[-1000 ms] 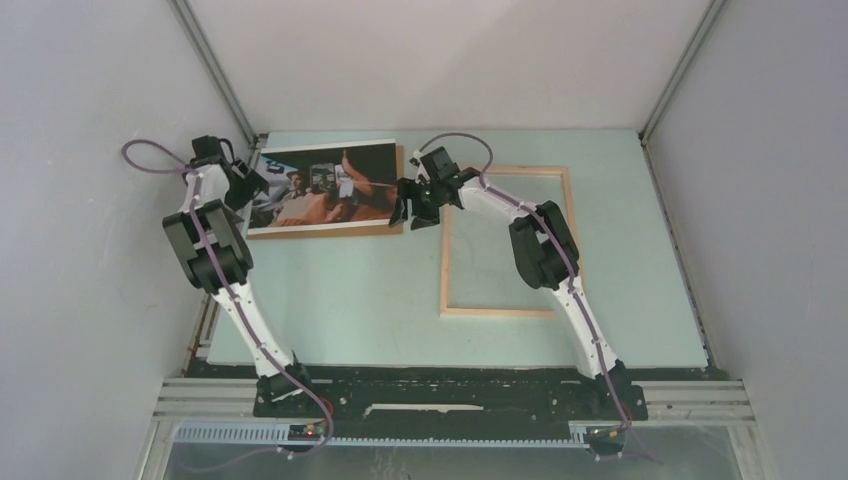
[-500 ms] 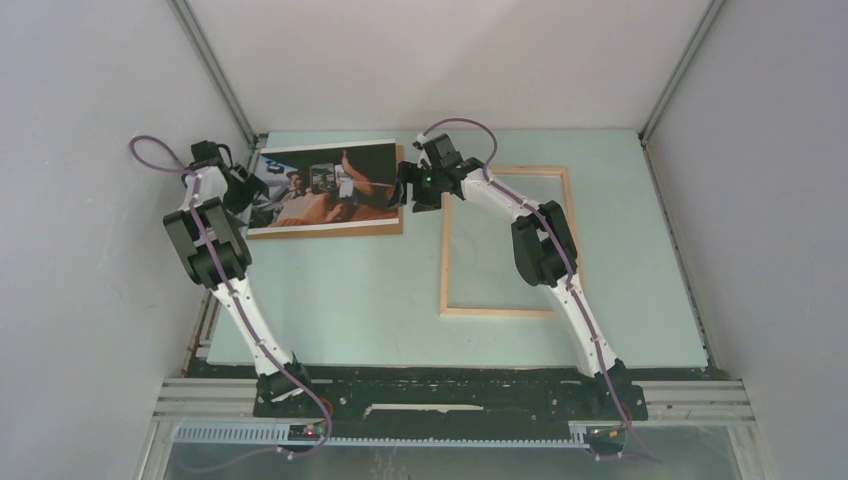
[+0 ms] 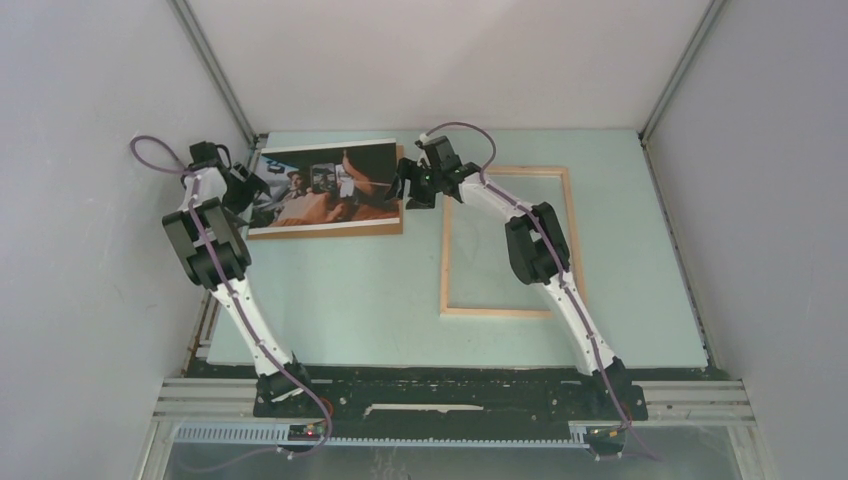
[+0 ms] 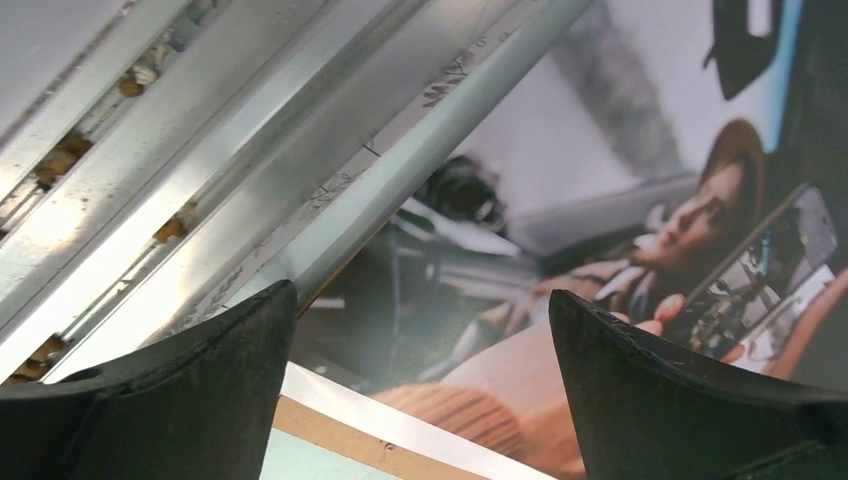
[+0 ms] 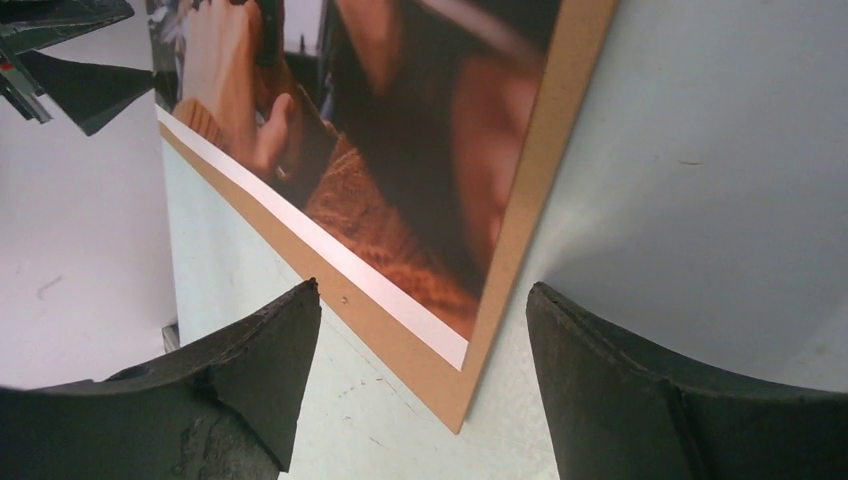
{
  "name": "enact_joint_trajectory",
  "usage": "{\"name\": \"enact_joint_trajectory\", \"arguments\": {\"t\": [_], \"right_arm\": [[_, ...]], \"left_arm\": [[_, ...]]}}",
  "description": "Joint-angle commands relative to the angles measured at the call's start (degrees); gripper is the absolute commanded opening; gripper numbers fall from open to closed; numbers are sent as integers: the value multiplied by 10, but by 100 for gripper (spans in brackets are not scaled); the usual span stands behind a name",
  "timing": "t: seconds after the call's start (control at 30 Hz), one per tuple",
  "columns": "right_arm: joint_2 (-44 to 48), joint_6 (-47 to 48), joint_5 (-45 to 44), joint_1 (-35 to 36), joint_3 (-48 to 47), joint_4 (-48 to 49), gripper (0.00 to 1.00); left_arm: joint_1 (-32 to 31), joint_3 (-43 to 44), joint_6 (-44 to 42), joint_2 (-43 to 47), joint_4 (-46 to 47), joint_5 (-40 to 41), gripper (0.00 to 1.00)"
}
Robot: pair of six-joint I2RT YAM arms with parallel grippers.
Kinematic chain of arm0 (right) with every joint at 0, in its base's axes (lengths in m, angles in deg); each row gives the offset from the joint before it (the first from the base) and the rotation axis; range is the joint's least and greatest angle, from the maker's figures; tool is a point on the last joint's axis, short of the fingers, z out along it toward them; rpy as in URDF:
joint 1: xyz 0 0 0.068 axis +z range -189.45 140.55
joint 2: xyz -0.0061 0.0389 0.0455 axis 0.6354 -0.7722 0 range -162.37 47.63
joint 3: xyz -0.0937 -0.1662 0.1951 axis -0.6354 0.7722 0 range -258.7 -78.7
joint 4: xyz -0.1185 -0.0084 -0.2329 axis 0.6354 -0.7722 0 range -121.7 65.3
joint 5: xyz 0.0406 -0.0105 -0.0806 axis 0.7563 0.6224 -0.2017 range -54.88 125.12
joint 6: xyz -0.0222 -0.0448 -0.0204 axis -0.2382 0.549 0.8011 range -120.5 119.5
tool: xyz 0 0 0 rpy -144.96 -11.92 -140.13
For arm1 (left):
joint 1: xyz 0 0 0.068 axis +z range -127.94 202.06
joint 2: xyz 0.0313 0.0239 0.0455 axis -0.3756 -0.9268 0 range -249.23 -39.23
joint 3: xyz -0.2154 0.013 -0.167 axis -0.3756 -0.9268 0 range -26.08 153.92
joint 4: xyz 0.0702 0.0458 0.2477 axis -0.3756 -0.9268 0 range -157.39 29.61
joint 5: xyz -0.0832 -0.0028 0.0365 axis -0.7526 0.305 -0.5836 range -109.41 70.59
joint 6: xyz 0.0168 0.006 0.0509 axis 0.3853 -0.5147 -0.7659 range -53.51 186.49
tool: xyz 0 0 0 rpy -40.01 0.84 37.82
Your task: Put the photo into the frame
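Note:
The photo [image 3: 325,188] lies picture side up on a brown backing board [image 3: 330,231] at the back left of the table. It also shows in the left wrist view [image 4: 600,230] and the right wrist view [image 5: 400,160]. The light wood frame [image 3: 446,260] lies flat to the right of it. My left gripper [image 3: 255,188] is open at the photo's left edge, jaws straddling its near left corner. My right gripper [image 3: 408,192] is open just above the board's near right corner [image 5: 462,405].
A metal rail [image 4: 150,190] runs along the table's left edge beside the photo. White walls enclose the table on three sides. The right arm reaches across the frame's upper left part.
My right gripper has moved back and slightly left, closer to the board's right edge. The left gripper has barely shifted. The photo and frame have not moved.

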Motion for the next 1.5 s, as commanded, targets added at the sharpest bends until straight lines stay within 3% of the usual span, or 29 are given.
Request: {"name": "enact_joint_trajectory", "arguments": {"t": [0.0, 0.17, 0.3, 0.6, 0.8, 1.07, 1.3, 1.37, 1.47], "right_arm": [[-16, -34, 21, 13, -10, 30, 83], [-5, -39, 49, 17, 7, 51, 82], [29, -26, 66, 18, 47, 57, 82], [160, 18, 71, 31, 245, 61, 81], [176, 63, 42, 41, 252, 7, 80], [167, 59, 47, 45, 252, 14, 80], [159, 61, 40, 43, 253, 8, 80], [159, 61, 37, 42, 254, 6, 80], [165, 62, 32, 42, 257, 0, 80]], "left_arm": [[20, -22, 19, 18, 2, -82, 100], [19, -65, 34, 42, 13, -121, 99], [19, -154, 52, 103, 52, -144, 99], [20, -357, 58, 264, 125, -181, 99], [20, -388, 45, 323, 130, -205, 98], [1, -407, 37, 399, 119, -178, 97], [-2, -450, 54, 466, 161, -221, 96], [-9, -441, 32, 473, 130, -161, 97], [-33, -386, -7, 456, 20, 1, 100]]}}
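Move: The photo, lying on its brown backing board, has its middle about 19 cm right of the left hand, 5 cm ahead and 4 cm below. From the right hand that middle lies about 20 cm left, 4 cm ahead and 5 cm down. The wooden frame's middle is some 29 cm right of the right hand and 12 cm back. The metal rail runs about 7 cm left of the left hand, level with it and 5 cm lower. Back towards the bases and somewhat right, both open hands draw the photo and its board along from opposite ends, the right hand about 7 cm with its outer finger by the board's right edge, the left about 10 cm. The right hand then stays there, while the left lifts clear by roughly 10 cm, its fingers tipping some 20 degrees forward and up. ##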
